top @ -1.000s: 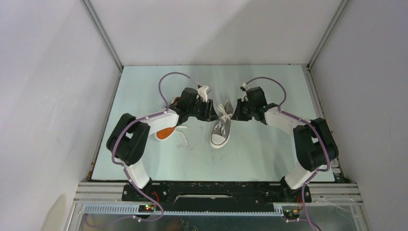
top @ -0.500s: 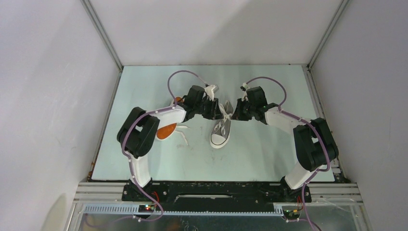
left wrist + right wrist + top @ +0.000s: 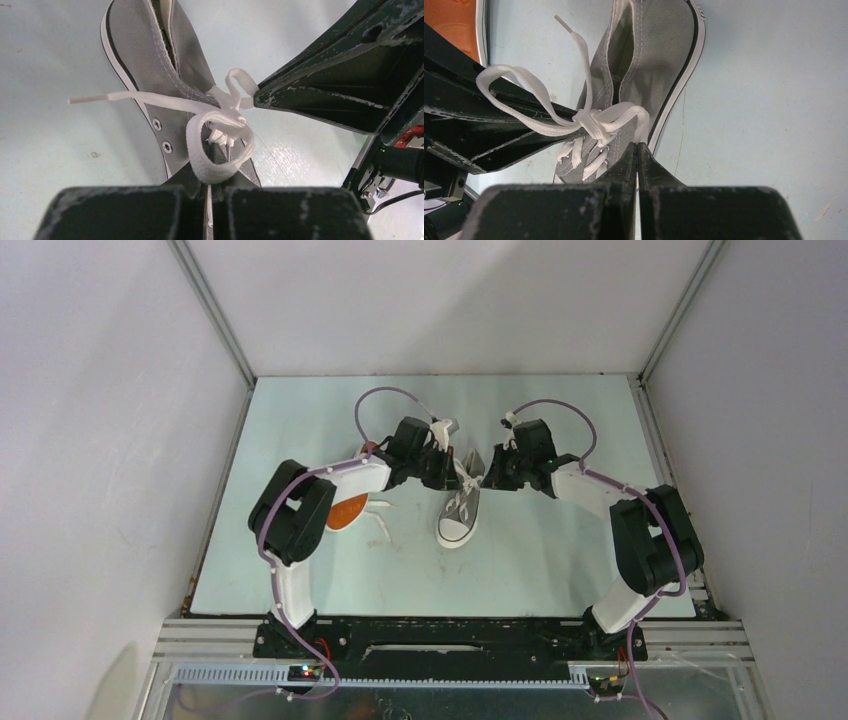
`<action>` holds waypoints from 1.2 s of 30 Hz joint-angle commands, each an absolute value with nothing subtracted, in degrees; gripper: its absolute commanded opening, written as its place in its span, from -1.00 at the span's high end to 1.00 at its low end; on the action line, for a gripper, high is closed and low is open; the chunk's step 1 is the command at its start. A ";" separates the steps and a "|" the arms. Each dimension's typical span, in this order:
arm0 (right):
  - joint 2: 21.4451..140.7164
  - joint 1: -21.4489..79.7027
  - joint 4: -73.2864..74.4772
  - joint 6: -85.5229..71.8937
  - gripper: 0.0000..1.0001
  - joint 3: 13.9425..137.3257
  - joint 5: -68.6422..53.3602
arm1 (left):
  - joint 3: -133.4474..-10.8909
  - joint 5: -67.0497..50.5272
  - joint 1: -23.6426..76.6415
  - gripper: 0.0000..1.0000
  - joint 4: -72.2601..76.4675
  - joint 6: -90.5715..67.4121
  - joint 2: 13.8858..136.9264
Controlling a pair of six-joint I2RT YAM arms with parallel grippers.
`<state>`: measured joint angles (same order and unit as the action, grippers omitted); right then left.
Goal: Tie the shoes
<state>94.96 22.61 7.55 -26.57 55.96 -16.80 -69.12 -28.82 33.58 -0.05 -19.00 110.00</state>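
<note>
One of the shoes (image 3: 460, 512), grey with a white toe cap, stands upright mid-table with its toe toward me. The other shoe (image 3: 346, 512) lies on its side, orange sole showing, partly under my left arm. My left gripper (image 3: 446, 468) (image 3: 216, 150) is shut at the upright shoe's left side, a white lace loop (image 3: 220, 167) pinched across its fingertips. From the right, my right gripper (image 3: 490, 468) (image 3: 637, 146) is shut on the opposite lace loop (image 3: 626, 112). A knot (image 3: 591, 122) joins the loops over the tongue. One free lace end (image 3: 100, 98) points away.
The pale green table (image 3: 560, 560) is walled by white panels on three sides, with a metal frame rail (image 3: 450, 625) along the near edge. The fallen shoe's loose lace (image 3: 382, 525) trails on the mat left of the upright shoe.
My left arm has swung right toward the upright shoe and its gripper has closed from open onto the lace loop. The right arm and both shoes have stayed put.
</note>
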 commanded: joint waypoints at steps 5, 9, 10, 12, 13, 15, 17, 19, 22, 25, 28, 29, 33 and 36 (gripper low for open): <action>93.69 21.67 5.45 -27.14 1.00 55.81 -17.68 | -68.05 -27.48 33.10 1.00 -5.16 -17.44 103.05; 93.91 21.60 5.80 -26.96 1.00 55.81 -17.38 | -66.49 -25.76 32.37 1.00 -7.01 -16.96 99.79; 94.05 21.62 5.87 -26.97 1.00 55.81 -17.30 | -65.88 -25.49 32.22 1.00 -7.20 -16.87 99.38; 94.29 21.62 5.78 -27.03 0.96 55.81 -17.23 | -65.09 -24.70 32.05 1.00 -7.83 -16.55 98.50; 94.34 21.62 5.66 -27.04 0.90 55.81 -17.23 | -64.89 -24.17 32.02 1.00 -8.35 -16.31 98.10; 94.39 21.62 5.18 -27.11 0.82 55.81 -17.06 | -64.01 -23.61 31.89 1.00 -8.99 -16.05 97.68; 94.48 21.62 4.66 -27.10 0.73 55.83 -16.85 | -63.32 -23.13 31.65 1.00 -9.17 -16.05 97.39; 94.52 21.62 4.24 -27.08 0.64 55.81 -16.87 | -62.82 -22.93 31.35 1.00 -9.19 -16.00 97.12; 94.18 21.54 4.18 -27.35 0.53 55.81 -17.37 | -62.44 -22.68 30.92 1.00 -9.07 -16.05 97.03; 93.94 21.42 4.02 -27.59 0.45 55.81 -18.29 | -62.47 -23.02 30.74 1.00 -8.60 -16.19 97.52; 94.14 21.11 3.58 -29.26 0.35 55.81 -20.08 | -62.49 -23.54 30.76 1.00 -7.77 -16.56 98.16; 94.38 20.72 2.78 -29.88 0.34 55.72 -21.41 | -62.49 -23.55 30.76 1.00 -7.71 -16.58 98.21; 94.51 19.40 -3.17 -34.73 0.29 53.31 -24.54 | -62.37 -23.05 30.63 1.00 -7.80 -16.53 98.43; 94.48 18.17 -6.78 -37.43 0.26 51.37 -26.21 | -62.17 -22.86 30.46 1.00 -7.99 -16.37 98.44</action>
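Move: The knot on the upright shoe lies about 4 cm to the right of the left hand and 1 cm ahead, slightly above its fingertips, which already pinch a lace end. From the right hand, still closed on the right-hand loop, that knot is some 3 cm left and 1 cm ahead, at about tip height. The shoe's middle sits roughly 4 cm back, 2 cm right and 4 cm below the left hand; the overturned shoe is about 33 cm to its left, level with it. The lace end is drawn out from the knot by the left hand, which keeps its pinch and goes about 5 cm left and some 2 cm back, arching up 2–3 cm on the way, sinking again and then holding there. The right hand stays close beside the knot, first keeping hold of its loop, then opening its fingers to about a third and tilting slightly. ##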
